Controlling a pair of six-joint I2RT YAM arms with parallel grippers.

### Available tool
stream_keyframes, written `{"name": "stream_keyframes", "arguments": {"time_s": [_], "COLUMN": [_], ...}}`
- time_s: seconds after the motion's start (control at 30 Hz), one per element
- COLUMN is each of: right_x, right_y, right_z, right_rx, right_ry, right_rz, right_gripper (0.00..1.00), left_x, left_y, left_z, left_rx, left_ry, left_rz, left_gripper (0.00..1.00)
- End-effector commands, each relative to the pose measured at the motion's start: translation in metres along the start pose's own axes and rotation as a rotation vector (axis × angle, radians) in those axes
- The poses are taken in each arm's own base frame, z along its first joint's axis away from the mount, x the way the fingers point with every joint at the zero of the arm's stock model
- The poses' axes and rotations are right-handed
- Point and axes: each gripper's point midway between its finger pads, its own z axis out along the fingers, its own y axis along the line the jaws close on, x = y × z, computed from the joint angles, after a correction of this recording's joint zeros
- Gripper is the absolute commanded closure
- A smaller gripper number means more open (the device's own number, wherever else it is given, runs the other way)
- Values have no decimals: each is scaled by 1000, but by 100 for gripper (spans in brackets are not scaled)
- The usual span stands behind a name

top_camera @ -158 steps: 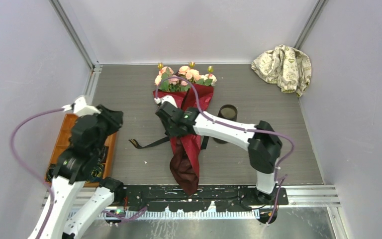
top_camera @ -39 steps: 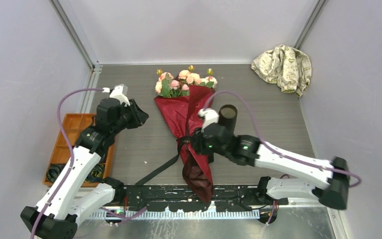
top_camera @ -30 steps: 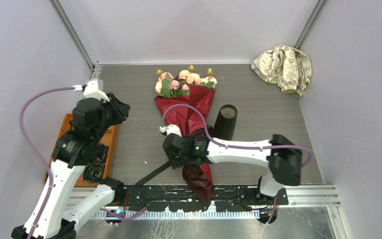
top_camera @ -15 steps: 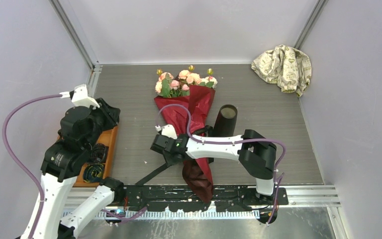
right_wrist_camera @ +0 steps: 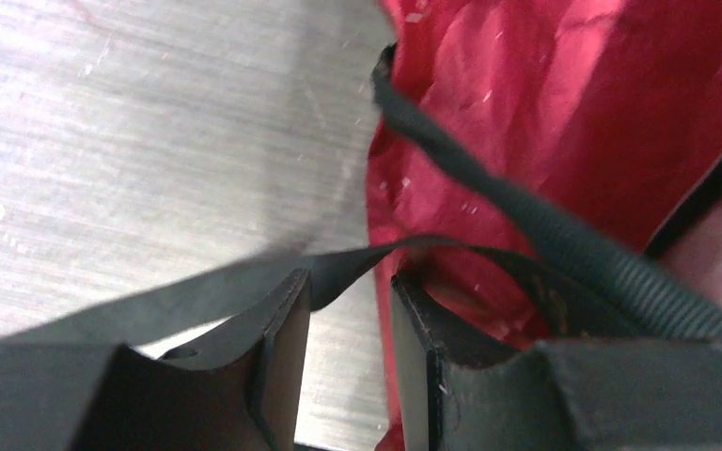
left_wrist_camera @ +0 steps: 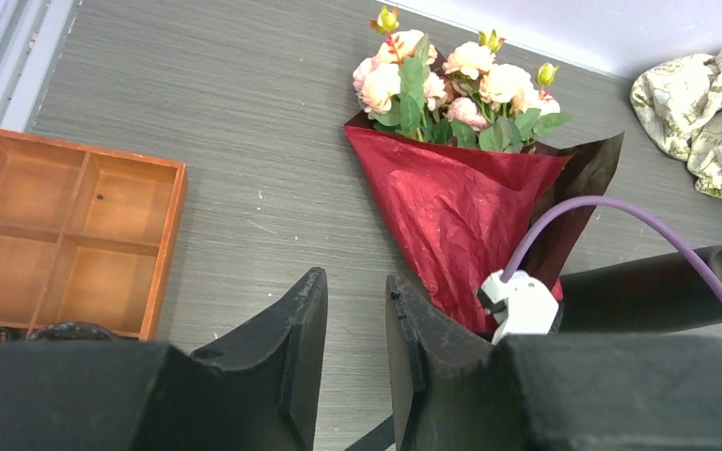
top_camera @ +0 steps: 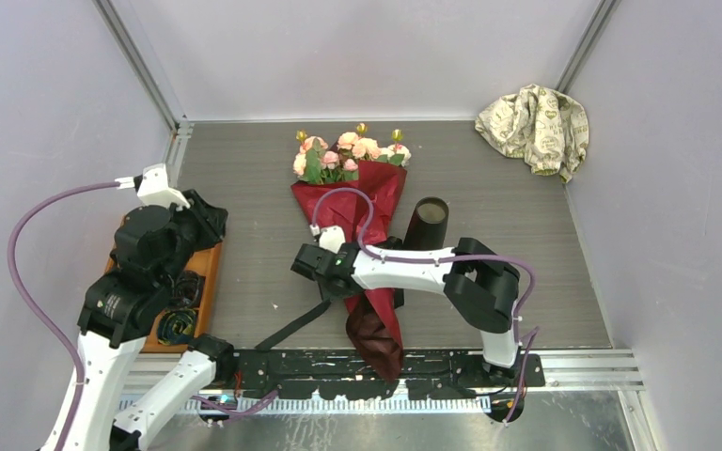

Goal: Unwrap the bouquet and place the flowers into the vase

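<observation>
The bouquet lies along the table's middle, its pink and peach flowers at the far end. Dark red wrapping paper still surrounds the stems. A black ribbon trails loosely from the waist toward the near left. My right gripper sits low at the wrapping's left edge; it is open, with a ribbon strand crossing just beyond its tips. My left gripper hovers left of the bouquet, open and holding nothing. The black vase is beside the wrapping's right side.
An orange compartment tray lies at the left, under my left arm, with dark cords in its near end. A beige patterned cloth is bunched in the far right corner. Walls close three sides.
My right gripper has slid a little farther from the near edge, along the wrapping's left side, and its jaws have widened slightly. My left arm drew back toward the tray. The bouquet has not moved.
</observation>
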Motion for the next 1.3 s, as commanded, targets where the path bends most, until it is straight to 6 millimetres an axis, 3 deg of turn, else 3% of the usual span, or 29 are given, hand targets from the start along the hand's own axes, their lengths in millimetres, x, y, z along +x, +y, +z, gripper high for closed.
{"name": "stream_keyframes", "arguments": {"time_s": [0.0,0.13,0.27,0.4,0.53,0.7,0.83,0.97,1.07,1.27], "right_x": [-20,-29,-32,-41,-63,-93,-107,-102,-90,-54], "right_y": [2,2,6,16,28,24,-10,-63,-99,-160], "right_z": [9,14,15,1,-43,-122,-177,-206,-214,-207], "right_rx": [-9,-5,-12,-62,-154,-290,-324,-240,-174,-49], "right_ry": [-38,-49,-51,-71,-151,-307,-441,-506,-530,-531], "right_rz": [92,113,102,88,62,44,88,115,151,223], "right_gripper": [59,66,97,99,99,99,99,98,97,94], "left_x": [-9,-8,-7,-6,-1,15,23,36,47,61], "left_y": [-1,-1,0,-1,-6,-21,-35,-56,-70,-88], "left_z": [-5,-4,-4,-5,-1,8,14,21,27,40], "left_rx": [18,18,15,20,44,123,193,303,370,448], "left_ry": [-49,-47,-43,-43,-22,35,65,117,161,210], "left_rz": [8,11,14,10,-3,-10,-13,-28,-48,-66], "left_gripper": [69,69,69,69,69,69,69,69,69,69]}}
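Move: The black ribbon stretch the right hand goes for hangs about 2 cm ahead of its open fingertips and 2 cm lower. The wrapped bouquet's middle lies roughly 6 cm ahead and 7 cm to the right; the vase stands some 9 cm ahead and 20 cm to the right. From the high left hand, that ribbon lies about 19 cm to the right, 3 cm back and 31 cm below. Right hand edges forward-down, pinches the ribbon, lifts about 25 cm, then goes right; left hand swings right, down. ##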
